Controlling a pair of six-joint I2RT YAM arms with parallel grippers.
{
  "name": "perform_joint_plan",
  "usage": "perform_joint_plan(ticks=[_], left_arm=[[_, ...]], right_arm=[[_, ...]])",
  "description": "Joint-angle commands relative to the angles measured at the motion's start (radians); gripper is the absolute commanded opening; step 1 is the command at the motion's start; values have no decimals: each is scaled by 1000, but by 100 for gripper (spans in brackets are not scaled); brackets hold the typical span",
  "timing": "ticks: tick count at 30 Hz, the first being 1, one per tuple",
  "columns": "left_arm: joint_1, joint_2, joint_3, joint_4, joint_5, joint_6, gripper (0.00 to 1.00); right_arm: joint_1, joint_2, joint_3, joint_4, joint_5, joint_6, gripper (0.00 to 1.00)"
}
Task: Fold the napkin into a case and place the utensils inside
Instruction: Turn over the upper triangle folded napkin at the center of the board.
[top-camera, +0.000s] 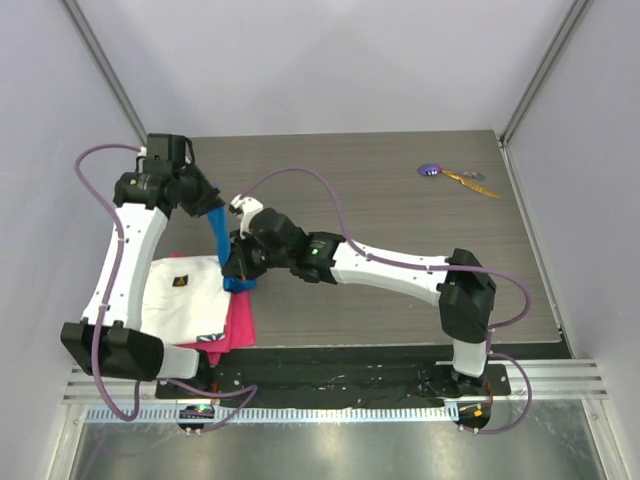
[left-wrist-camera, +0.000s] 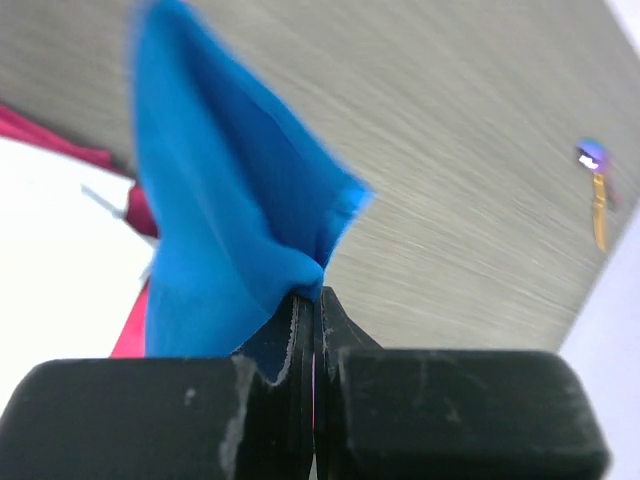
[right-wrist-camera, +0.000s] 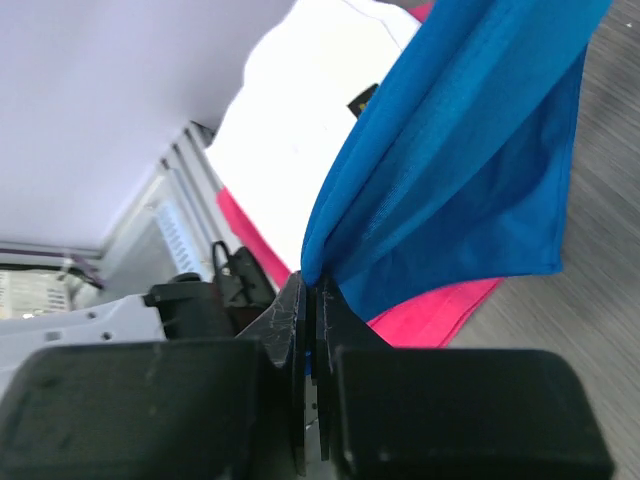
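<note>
The bright blue napkin (top-camera: 222, 245) hangs stretched between my two grippers above the left part of the table. My left gripper (top-camera: 207, 205) is shut on its far corner; the left wrist view shows the cloth (left-wrist-camera: 220, 220) pinched at the fingertips (left-wrist-camera: 313, 297). My right gripper (top-camera: 238, 272) is shut on its near corner; the right wrist view shows the cloth (right-wrist-camera: 460, 150) rising from the closed tips (right-wrist-camera: 310, 285). The two utensils lie at the far right: a purple-headed one (top-camera: 430, 170) and an orange-yellow one (top-camera: 470, 182), both also small in the left wrist view (left-wrist-camera: 597, 190).
A white cloth (top-camera: 180, 295) and a pink cloth (top-camera: 238, 322) lie under the napkin at the table's near left. Grey walls stand close on the left, right and back. The metal rail (top-camera: 330, 410) runs along the near edge.
</note>
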Motion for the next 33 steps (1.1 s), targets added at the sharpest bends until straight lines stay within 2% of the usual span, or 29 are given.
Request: perform_joint_plan(ticks=[1,2,4,5,6,8,9,11,13,16,19,20,23,26,30,33], left_arm=[[-77,32,67,156,-16,-4,0],[-105,54,67,168,-23,-12,0],[-167,144,68,187,-36,-39,0],[-229,176,65,228,-79,-44,0],[-260,216,67,248,-107,-47,0],[-322,337,100,301,-119,-68,0],[-344,380,123,318,-142,-72,0],[-408,511,206,351,-167,-75,0],[-444,627,276,360,-152,-88,0],[-521,706,390,387,-188,-105,0],[-557,758,435,434,-173,-136,0],[-561,763,447,440,-173,-144,0],[-561,718,432,458,-167,-150,0],[-550,655,426,438,-173,-119,0],[-481,469,346,438,-112,-134,0],[-401,370,262,437,-47,-148,0]], right_arm=[[-10,-130,-189,169,-281,149,1],[-27,-146,-244,276,-303,179,1],[-65,-193,-431,381,-365,251,1],[-109,-210,-504,523,-387,277,1],[-140,-226,-651,592,-433,303,1],[-223,-273,-787,743,-462,362,1],[-251,-287,-906,769,-467,371,1],[-333,-338,-1035,791,-478,367,1],[-386,-389,-1103,790,-497,353,1],[-485,-453,-1198,742,-510,333,1],[-535,-561,-1194,536,-476,235,1],[-538,-613,-1153,375,-412,150,1],[-536,-672,-1050,125,-328,63,1],[-535,-698,-923,-37,-301,0,1],[-477,-662,-792,-97,-289,-5,1],[-376,-616,-677,-105,-265,11,1]])
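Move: Both hands hold the blue napkin up between them. The board's centre, where it has to go, is some 24 cm to the left hand's right, about 2 cm back and 24 cm below. The white cloth lies about 9 cm left and 17 cm back of that hand, the pink cloth 5 cm left and 19 cm back. From the right hand, the board's centre is about 21 cm right, 13 cm ahead and 20 cm down. Keep both grippers shut on the blue napkin and swing them together to the right, away from the white cloth and over the board's centre, nearly 30 cm, swooping down 15–20 cm and edging forward. Turn both hands clockwise about 25 degrees, tipping the fingers down in the dip; then lift both again by roughly 10 cm, drifting back left a few centimetres at the end. ##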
